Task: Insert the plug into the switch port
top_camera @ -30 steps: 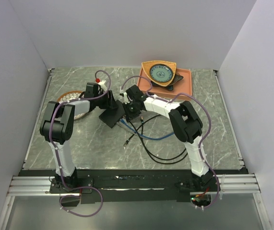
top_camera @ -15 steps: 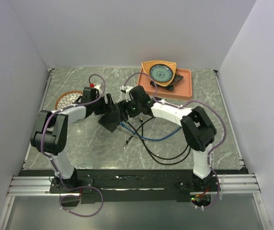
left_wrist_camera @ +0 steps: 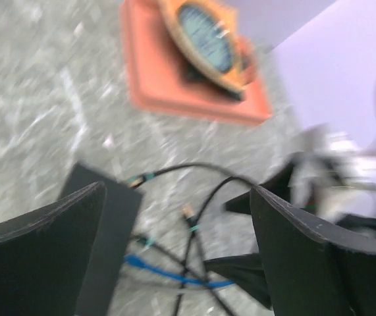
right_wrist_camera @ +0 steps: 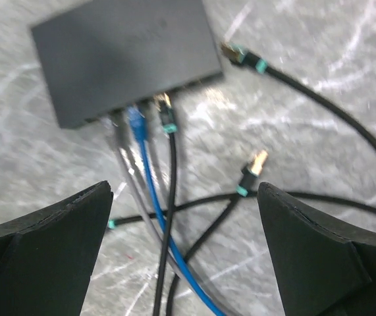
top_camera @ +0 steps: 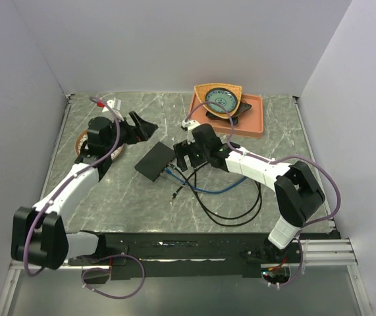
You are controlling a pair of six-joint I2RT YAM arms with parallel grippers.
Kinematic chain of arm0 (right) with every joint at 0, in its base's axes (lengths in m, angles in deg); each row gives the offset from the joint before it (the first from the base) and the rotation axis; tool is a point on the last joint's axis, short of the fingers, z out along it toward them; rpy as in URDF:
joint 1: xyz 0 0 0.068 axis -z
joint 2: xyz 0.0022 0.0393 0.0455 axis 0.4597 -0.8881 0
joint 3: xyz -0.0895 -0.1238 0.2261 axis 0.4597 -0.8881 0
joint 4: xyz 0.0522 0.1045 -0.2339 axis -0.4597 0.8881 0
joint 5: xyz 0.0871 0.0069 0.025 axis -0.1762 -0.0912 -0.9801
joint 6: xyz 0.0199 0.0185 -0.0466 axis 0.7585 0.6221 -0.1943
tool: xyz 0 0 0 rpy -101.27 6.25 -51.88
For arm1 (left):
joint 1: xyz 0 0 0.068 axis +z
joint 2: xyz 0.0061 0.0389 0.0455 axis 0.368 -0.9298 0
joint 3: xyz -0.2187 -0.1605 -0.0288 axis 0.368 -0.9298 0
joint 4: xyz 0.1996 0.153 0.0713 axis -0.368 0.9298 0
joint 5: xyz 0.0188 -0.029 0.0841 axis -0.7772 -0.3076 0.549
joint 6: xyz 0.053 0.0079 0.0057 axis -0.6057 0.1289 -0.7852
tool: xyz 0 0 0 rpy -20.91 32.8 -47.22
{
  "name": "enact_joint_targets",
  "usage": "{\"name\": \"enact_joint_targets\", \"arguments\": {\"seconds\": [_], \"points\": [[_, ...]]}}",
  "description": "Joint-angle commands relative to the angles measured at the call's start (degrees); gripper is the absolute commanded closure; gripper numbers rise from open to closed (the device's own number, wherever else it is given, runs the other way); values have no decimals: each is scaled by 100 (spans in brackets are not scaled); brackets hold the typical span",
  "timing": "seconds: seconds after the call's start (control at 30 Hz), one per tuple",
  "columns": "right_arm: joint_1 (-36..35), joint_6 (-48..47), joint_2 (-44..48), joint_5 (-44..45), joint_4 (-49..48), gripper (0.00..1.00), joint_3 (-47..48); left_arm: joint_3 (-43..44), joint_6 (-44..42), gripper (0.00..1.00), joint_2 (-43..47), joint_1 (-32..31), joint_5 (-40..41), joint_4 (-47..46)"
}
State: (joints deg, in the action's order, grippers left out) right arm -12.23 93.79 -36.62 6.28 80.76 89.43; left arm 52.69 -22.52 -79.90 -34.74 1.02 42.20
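Note:
The flat black switch lies on the marble table with neither gripper touching it. Its port edge faces my right gripper. Grey, blue and black cable ends sit at that edge; blur hides how deep each one sits. Two loose gold-tipped plugs lie on the table. The right gripper hovers open just right of the switch, above the cables. My left gripper is open and empty, raised behind and left of the switch.
An orange tray holding a woven basket and a blue plate stands at the back right. A round woven mat lies under the left arm. Black and blue cables loop toward the front. Walls enclose three sides.
Both grippers have opened and drawn away from the switch. The left arm has swung back and to the left, the right has backed off slightly. The switch now rests on the table.

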Motion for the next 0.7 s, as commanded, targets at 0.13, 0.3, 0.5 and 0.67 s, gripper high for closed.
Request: {"name": "enact_joint_targets", "arguments": {"seconds": [0.13, 0.3, 0.5, 0.67], "points": [[-4, 240, -44, 907, 92, 1, -203, -294, 465, 4, 832, -12, -101, -707], [13, 495, -265, 1198, -13, 3, -334, -364, 465, 4, 1017, -12, -92, -706], [101, 723, -651, 1022, -84, 21, -222, -382, 439, 4, 999, -12, -171, -724], [110, 759, -1029, 1092, -5, 22, -19, -364, 483, 4, 877, -21, -312, -829]]}}
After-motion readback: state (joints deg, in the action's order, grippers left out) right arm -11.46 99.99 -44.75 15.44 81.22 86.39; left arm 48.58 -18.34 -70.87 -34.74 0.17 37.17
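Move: The loose black plug on the table lies about 2 cm ahead of the right hand, 2 cm to its right and some 10 cm below. At about that same depth, the black plug already in the switch is about 3 cm ahead and 5 cm left, the switch's middle 4 cm ahead and 11 cm left, and a second loose plug 8 cm ahead and 3 cm left. From the left hand, the loose black plug is roughly 16 cm right, 2 cm back and 22 cm down. Over the loose black plug the open right hand comes down about 8 cm, drifting 3 to 4 cm right, away from the filled ports, and turning some 10 degrees clockwise as its fingers tip steeper. Late on they narrow a little around the plug's line, still not gripping. The left hand, empty and wide open, rises about 5 cm more and draws back some 3 cm, clear of the switch. ##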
